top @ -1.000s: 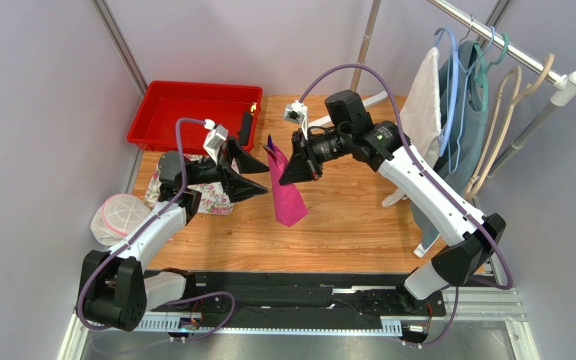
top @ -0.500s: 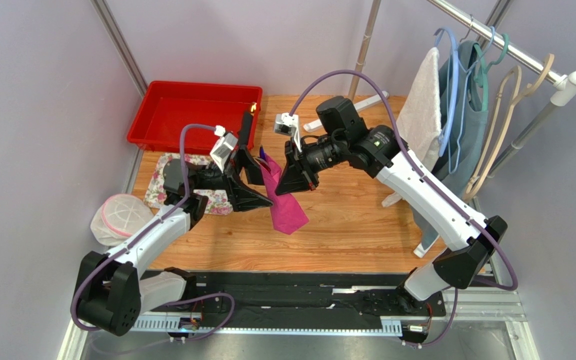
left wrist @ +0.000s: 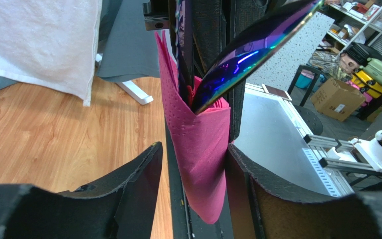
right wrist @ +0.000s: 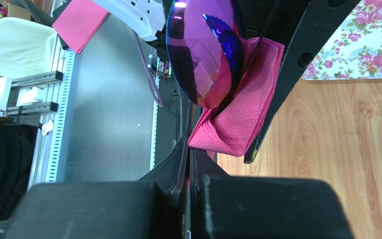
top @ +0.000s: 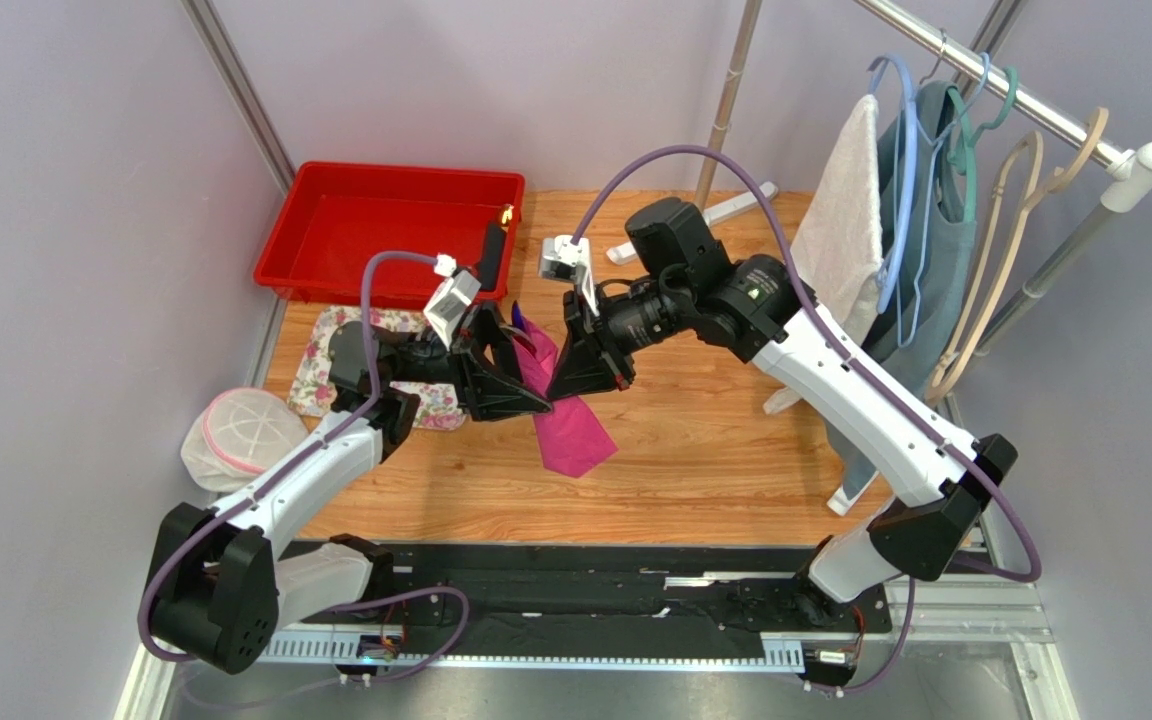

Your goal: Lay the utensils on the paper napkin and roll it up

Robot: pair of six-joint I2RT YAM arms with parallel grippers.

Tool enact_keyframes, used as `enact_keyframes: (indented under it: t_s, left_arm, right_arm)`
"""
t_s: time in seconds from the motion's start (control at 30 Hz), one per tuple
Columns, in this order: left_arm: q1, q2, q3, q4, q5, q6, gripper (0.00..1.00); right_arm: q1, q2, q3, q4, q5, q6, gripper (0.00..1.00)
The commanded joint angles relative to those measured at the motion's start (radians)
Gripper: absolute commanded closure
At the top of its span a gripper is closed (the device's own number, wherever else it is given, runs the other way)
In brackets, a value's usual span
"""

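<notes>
The paper napkin (top: 573, 425) is a magenta roll hanging in the air over the wooden table, wrapped around the utensils, whose purplish tips (top: 519, 318) stick out of its top. My right gripper (top: 579, 365) is shut on the roll's edge and holds it up. In the right wrist view the gripper (right wrist: 188, 145) pinches the napkin (right wrist: 243, 119) below a purple spoon bowl (right wrist: 203, 50). My left gripper (top: 522, 383) is open with its jaws on either side of the roll. In the left wrist view (left wrist: 193, 147) the napkin (left wrist: 200, 149) hangs between the fingers and an iridescent spoon (left wrist: 248, 50) leans out.
A red tray (top: 387, 225) stands at the back left, with a small black object (top: 492, 255) at its right. A floral cloth (top: 330, 342) lies below it and a white mesh bag (top: 244, 428) at the left edge. A clothes rack with towel and hangers (top: 898, 195) stands on the right.
My right gripper has moved a little toward the front with the roll. My left gripper has moved a little toward the front and now straddles the roll.
</notes>
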State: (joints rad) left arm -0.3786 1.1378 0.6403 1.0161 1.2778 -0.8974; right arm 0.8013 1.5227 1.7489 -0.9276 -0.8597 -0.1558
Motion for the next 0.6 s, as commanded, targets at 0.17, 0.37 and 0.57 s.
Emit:
enact_keyframes:
  t_s: [0.17,0.37,0.57]
  left_arm:
    - [-0.005,-0.029,-0.011,0.114,0.014,-0.038,0.71]
    - [-0.005,-0.035,-0.027,0.119,-0.043,-0.107,1.00]
    - [0.029,-0.059,-0.019,0.042,-0.107,-0.121,1.00]
  right_arm:
    - [0.009,-0.050,0.052,0.047,0.036,-0.019,1.00]
    - [-0.016,-0.053,0.063,0.079,0.076,0.012,1.00]
    - [-0.053,-0.064,0.098,0.069,0.122,0.067,0.57]
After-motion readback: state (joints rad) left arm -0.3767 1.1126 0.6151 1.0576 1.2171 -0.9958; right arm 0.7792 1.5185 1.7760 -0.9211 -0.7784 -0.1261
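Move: The rolled napkin with its utensils hangs upright in the right hand's shut fingertips, its middle about 2 cm left of and 2 cm below that pinch. From the left hand, its open fingers already around the roll, that middle lies some 2 cm right, 1 cm back and 1 cm below. The spoon bowl sticks out about 7 cm above and 2 cm left of the left hand. The floral mat lies roughly 28 cm ahead, 25 cm left and 30 cm below it. The napkin roll is handed over: the left fingers, about half open at first, close and pinch its wrapped middle from the left, that hand staying nearly in place and rising only about 1 cm. The right hand keeps its pinch while easing forward, some 2 cm in all with a slight clockwise turn, then begins to spread its fingers at the very end. ##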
